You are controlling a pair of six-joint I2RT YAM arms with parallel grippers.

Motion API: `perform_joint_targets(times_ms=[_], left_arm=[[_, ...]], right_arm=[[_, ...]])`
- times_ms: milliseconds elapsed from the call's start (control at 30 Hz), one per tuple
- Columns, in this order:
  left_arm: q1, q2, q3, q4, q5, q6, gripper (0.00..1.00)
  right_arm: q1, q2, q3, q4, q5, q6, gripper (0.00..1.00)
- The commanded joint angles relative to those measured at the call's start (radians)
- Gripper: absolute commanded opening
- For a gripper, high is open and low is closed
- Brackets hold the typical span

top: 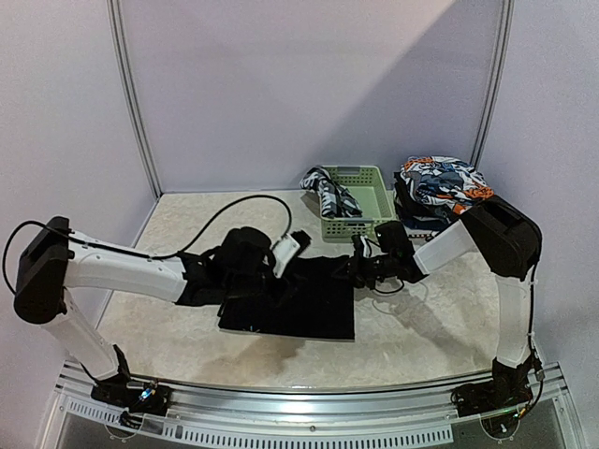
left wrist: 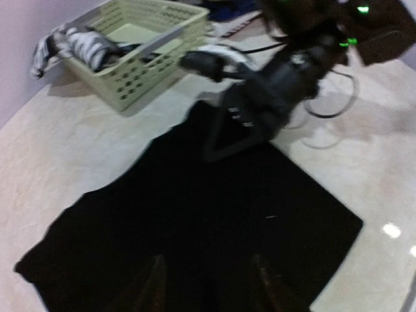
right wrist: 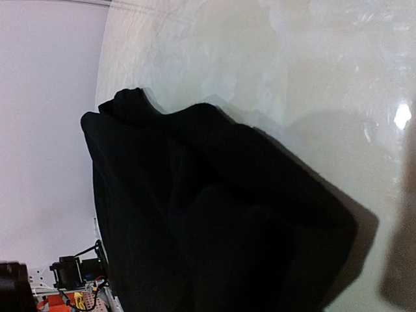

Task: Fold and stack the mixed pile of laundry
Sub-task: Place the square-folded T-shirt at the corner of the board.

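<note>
A large black cloth (top: 309,304) lies spread on the table, part of the mixed laundry pile. My left gripper (top: 251,285) hovers over its left part. In the left wrist view, its fingers (left wrist: 156,281) stand apart above the black cloth (left wrist: 195,221) with nothing between them. My right gripper (top: 359,267) is at the cloth's far right corner, shut on a bunched-up fold of the black cloth (right wrist: 214,214), which hides its jaws. A black-and-white checked shirt (top: 328,192) hangs over the basket's left rim. Orange-blue-white printed pieces (top: 440,181) are heaped at the back right.
A pale green slotted basket (top: 365,223) stands at the back, just behind the cloth and the right gripper (left wrist: 224,143). Purple walls close the back and sides. The right arm's cables (left wrist: 328,110) trail over the table by the cloth's right edge.
</note>
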Motion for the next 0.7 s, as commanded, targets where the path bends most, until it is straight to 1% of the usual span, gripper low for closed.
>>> perform_joint_targets(times_ms=[0, 133, 267, 400, 533, 667], left_arm=[[0.14, 0.033, 0.029, -0.117, -0.016, -0.141, 0.35], [0.249, 0.112, 0.076, -0.139, -0.02, -0.186, 0.28], [0.34, 0.201, 0.114, -0.12, 0.057, -0.217, 0.19], [0.378, 0.277, 0.156, -0.121, 0.064, -0.229, 0.16], [0.407, 0.313, 0.164, -0.086, 0.064, -0.233, 0.12], [0.427, 0.359, 0.188, -0.087, 0.062, -0.228, 0.11]], right_arm=[[-0.01, -0.036, -0.001, -0.18, 0.043, -0.121, 0.03], [-0.011, -0.049, -0.006, -0.202, 0.045, -0.136, 0.03], [-0.011, -0.062, -0.013, -0.221, 0.051, -0.151, 0.03], [-0.011, -0.071, -0.015, -0.238, 0.056, -0.161, 0.02], [-0.01, -0.076, -0.012, -0.264, 0.063, -0.174, 0.02], [-0.011, -0.079, 0.001, -0.296, 0.072, -0.193, 0.01]])
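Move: The T-shirt's far-left corner lies about 14 cm ahead of the empty left hand, 13 cm to its left and 12 cm below. The right gripper, shut on the T-shirt's far-right corner, is some 11 cm ahead and 9 cm to the right, also about 12 cm down. The basket is roughly 30 cm ahead, 13 cm right and 7 cm lower. From the right hand, the far-left corner is about 24 cm left and 3 cm ahead. Forward and to its left, then ever more downward, the left hand sweeps to the T-shirt's far-left corner, some 13 cm out and 11 cm across, sinking 10 cm. On the way it turns about 30 degrees counter-clockwise, tips further down and narrows its half-open fingers to nearly shut; contact with the cloth isn't clear. The right hand keeps its pinch, easing slightly right and back. ##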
